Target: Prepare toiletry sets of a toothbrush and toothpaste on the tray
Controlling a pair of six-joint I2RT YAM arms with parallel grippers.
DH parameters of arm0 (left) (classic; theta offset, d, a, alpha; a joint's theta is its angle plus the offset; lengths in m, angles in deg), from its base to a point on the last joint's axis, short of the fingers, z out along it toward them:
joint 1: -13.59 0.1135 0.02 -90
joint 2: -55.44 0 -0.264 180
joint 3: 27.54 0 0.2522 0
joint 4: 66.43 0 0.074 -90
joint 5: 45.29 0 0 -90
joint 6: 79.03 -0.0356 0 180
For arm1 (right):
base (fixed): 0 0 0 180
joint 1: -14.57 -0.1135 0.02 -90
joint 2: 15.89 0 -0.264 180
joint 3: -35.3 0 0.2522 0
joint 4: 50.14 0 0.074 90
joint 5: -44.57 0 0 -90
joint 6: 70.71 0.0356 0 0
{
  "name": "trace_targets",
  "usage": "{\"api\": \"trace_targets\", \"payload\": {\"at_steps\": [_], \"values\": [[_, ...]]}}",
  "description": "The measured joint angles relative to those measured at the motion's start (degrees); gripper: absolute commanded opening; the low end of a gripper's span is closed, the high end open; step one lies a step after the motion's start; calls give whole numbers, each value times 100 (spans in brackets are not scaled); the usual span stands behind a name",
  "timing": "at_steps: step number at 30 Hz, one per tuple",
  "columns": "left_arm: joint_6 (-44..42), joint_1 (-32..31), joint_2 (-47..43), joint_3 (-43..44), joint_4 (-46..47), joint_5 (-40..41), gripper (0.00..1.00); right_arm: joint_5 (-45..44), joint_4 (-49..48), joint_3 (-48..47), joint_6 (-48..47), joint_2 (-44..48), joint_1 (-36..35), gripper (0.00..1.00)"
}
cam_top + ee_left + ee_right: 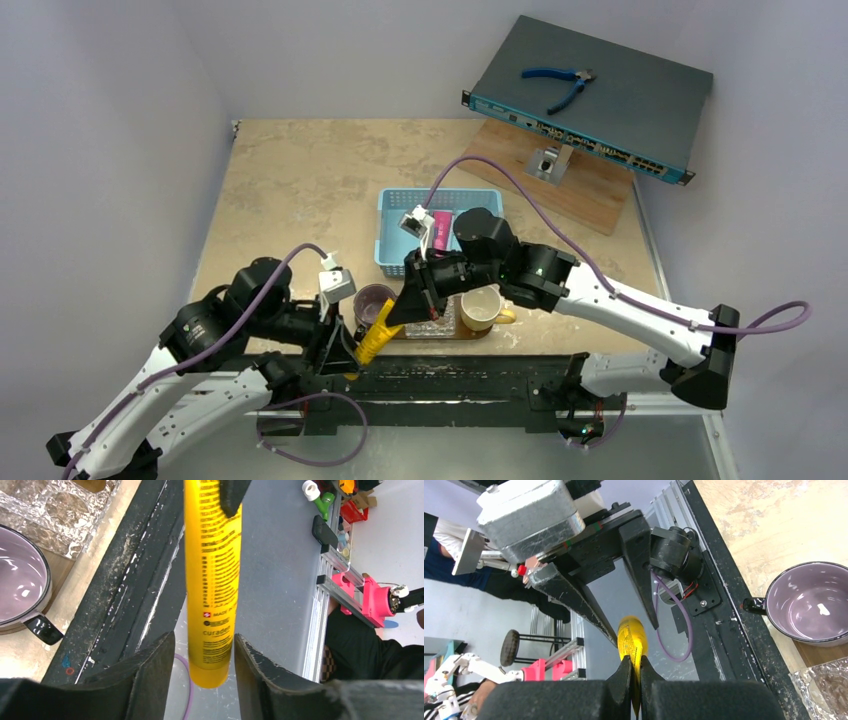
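Observation:
A yellow toothpaste tube [378,335] hangs in the air over the table's near edge, just left of the dark-brown tray [478,336]. My right gripper [635,666] is shut on the tube's flat crimped end [631,637]. In the left wrist view the cap end [212,630] sits between the fingers of my left gripper [204,641], which is open with a gap on each side. In the top view the left gripper [350,352] is below the tube and the right gripper [412,305] is above it. A pink tube [441,224] lies in the basket. No toothbrush can be made out.
A purple cup [372,300] and a cream cup [482,308] stand on the tray beside a crinkled foil patch [440,322]. The light-blue basket [392,232] is behind them. A network switch [600,95] with blue pliers rests on a wooden board at the back right. A black rail [450,380] runs along the near edge.

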Motion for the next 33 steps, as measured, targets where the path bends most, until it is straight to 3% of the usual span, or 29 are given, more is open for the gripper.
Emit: {"api": "trace_targets", "payload": {"at_steps": [4, 14, 15, 18, 20, 33], "values": [[22, -2, 4, 2, 122, 70, 55, -22, 17, 68, -20, 179, -4, 0], [271, -2, 173, 4, 785, 44, 60, -116, 63, 260, -76, 476, -31, 0], [308, -2, 177, 4, 863, 42, 64, -157, 92, 260, -101, 511, -35, 0], [372, -2, 186, 20, 1040, 57, 92, -367, 317, 254, -219, 632, -44, 0], [439, 0, 205, 76, 1097, 111, 96, -612, 584, 195, -308, 660, -76, 0], [529, 0, 251, 599, 1067, 1377, 100, -2975, 2350, -929, -752, 404, -636, 0]]}}
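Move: The toothpaste tube hangs in the shut right fingers, its free end between the left fingers; its middle lies about 3 cm ahead, 4 cm right and 3 cm above the left hand. From the right hand, the clear box on the tray is some 6 cm right, 2 cm ahead and 18 cm below. The purple mug stands about 5 cm left and 4 cm ahead of that hand, the cream mug roughly 17 cm right and 4 cm ahead, both about 16 cm lower. Rightward about 5 cm, then also some 3 cm forward, the right hand draws the toothpaste tube out from between the left fingers towards the clear box, keeping its pinch while its fingers tip down and swing clockwise, about 25 degrees in all. The left hand, its grip already loosened, opens wide and goes about 6 cm forward and 5 cm up, swinging slightly counter-clockwise. ##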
